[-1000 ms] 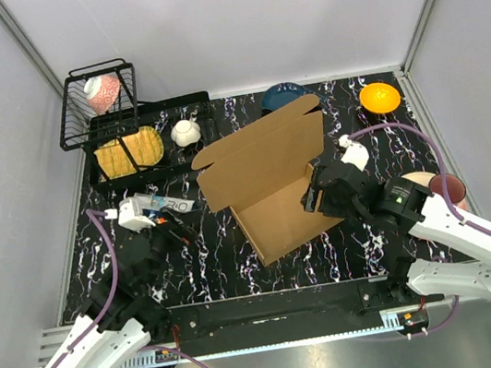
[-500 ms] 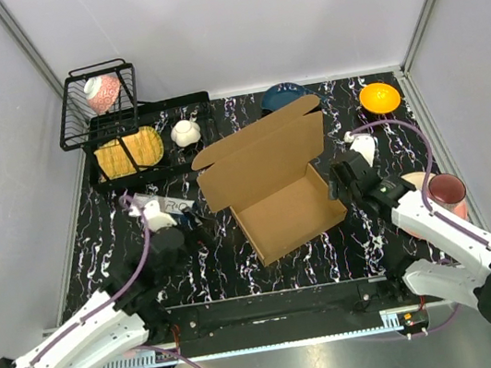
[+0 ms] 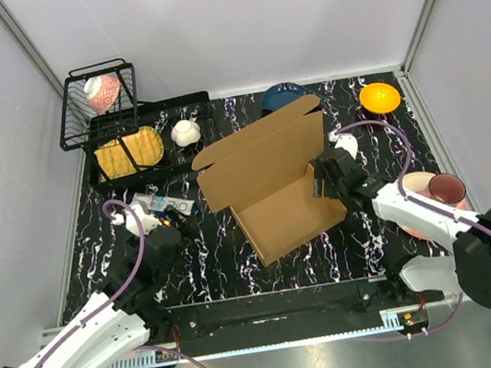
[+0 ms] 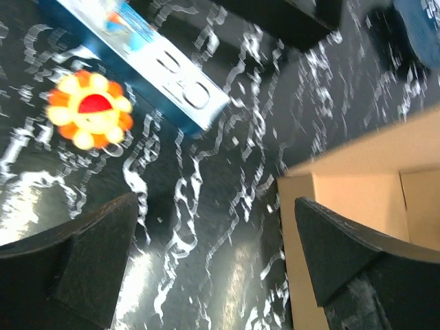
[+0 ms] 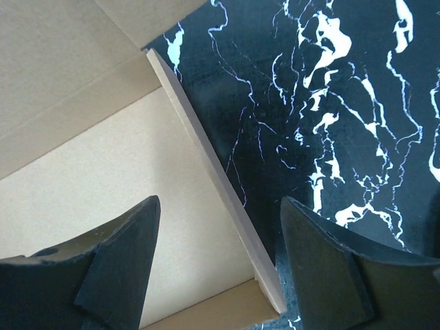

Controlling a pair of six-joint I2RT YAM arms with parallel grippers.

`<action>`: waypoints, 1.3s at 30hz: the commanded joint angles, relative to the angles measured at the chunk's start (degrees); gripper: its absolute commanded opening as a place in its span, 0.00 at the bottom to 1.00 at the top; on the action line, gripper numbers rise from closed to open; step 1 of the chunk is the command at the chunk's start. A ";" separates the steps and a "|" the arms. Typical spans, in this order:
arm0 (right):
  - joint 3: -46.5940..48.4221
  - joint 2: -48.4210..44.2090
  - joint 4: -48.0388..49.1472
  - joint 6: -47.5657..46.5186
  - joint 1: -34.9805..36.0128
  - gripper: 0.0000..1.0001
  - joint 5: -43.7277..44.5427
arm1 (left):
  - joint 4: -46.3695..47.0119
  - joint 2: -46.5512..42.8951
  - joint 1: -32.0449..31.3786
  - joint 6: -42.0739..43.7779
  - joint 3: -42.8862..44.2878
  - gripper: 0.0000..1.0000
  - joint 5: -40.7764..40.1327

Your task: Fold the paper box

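The paper box (image 3: 282, 206) lies open mid-table, a brown cardboard tray with its lid flap standing up at the back. My right gripper (image 3: 324, 179) hangs at the box's right wall. In the right wrist view that thin wall (image 5: 206, 165) runs between the open jaws of the right gripper (image 5: 220, 203), one finger over the box floor (image 5: 103, 172) and one over the table. My left gripper (image 3: 170, 224) hovers left of the box, open and empty. In the left wrist view, the left gripper (image 4: 216, 206) is over bare table, with the box corner (image 4: 357, 199) by its right finger.
A blue carton (image 4: 158, 75) and an orange flower toy (image 4: 89, 110) lie just beyond the left gripper. At the back are a wire basket (image 3: 97, 100), a black rack (image 3: 128, 153), a white cup (image 3: 186, 133), a blue bowl (image 3: 280, 96) and an orange bowl (image 3: 379, 97). A plate and a maroon cup (image 3: 447, 189) sit at the right.
My right gripper came down to the box's right wall and opened slightly wider. My left arm swung in toward the box's left side.
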 commanded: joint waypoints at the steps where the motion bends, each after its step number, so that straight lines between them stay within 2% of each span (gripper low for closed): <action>1: 0.81 3.24 3.57 1.87 -1.10 0.76 -1.13 | 0.46 -0.88 9.22 2.25 3.94 0.99 -0.04; 2: 0.81 3.95 3.49 2.66 -2.07 0.76 -1.56 | 0.99 -0.79 11.95 4.26 4.03 0.99 4.15; 3: 0.81 4.56 3.49 3.28 -2.51 0.75 -1.57 | 1.43 0.00 17.98 5.15 4.20 0.99 6.71; 5: 0.99 6.67 3.49 4.69 -3.56 0.74 -1.66 | 1.78 1.58 23.72 6.73 5.17 0.99 13.38; 6: 0.99 7.20 3.22 5.04 -4.44 0.74 -2.01 | 1.78 3.33 28.27 7.17 5.43 0.99 15.16; 8: 0.99 8.17 2.61 6.01 -5.76 0.73 -2.45 | 1.52 5.09 32.69 7.96 6.49 0.99 18.32; 16: -1.47 4.76 1.55 6.36 -12.52 0.72 -6.75 | 1.96 9.32 38.33 10.34 9.21 0.99 19.31; 23: -3.84 0.27 -0.03 8.73 -12.97 0.71 -13.77 | 1.44 13.01 42.47 12.63 9.74 0.99 22.37; 29: -3.24 -6.76 -3.01 9.27 -12.97 0.75 -12.47 | 2.49 19.32 42.56 12.19 6.85 0.99 26.08; 34: 0.10 -12.65 -6.88 8.12 -12.97 0.76 -12.55 | 7.14 24.08 44.05 10.08 5.62 0.98 27.74; 39: 1.17 -16.51 -8.21 7.95 -12.97 0.76 -14.75 | 13.46 29.61 48.09 11.57 4.65 0.95 31.51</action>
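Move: For the left hand, the orange flower toy lies about 8 cm ahead, 10 cm to the left and some 13 cm below; the blue package is about 12 cm ahead, 6 cm left, and the paper box's middle roughly 24 cm right, 5 cm ahead. The right hand is above the paper box's right wall, whose middle is about 2 cm ahead, 1 cm left and 7 cm below; the box's middle sits some 12 cm left and 3 cm back. Open fingers astride the paper box's right wall, the right hand sinks about 4 cm and draws right nearly 5 cm, carrying the wall along, then eases slightly back and left and rises 7 to 8 cm. Meanwhile the open left hand sweeps some 10 cm left and 5 cm forward, then drops about 7 cm towards the flower toy, tipping its fingers down some 25 degrees and turning counter-clockwise. ##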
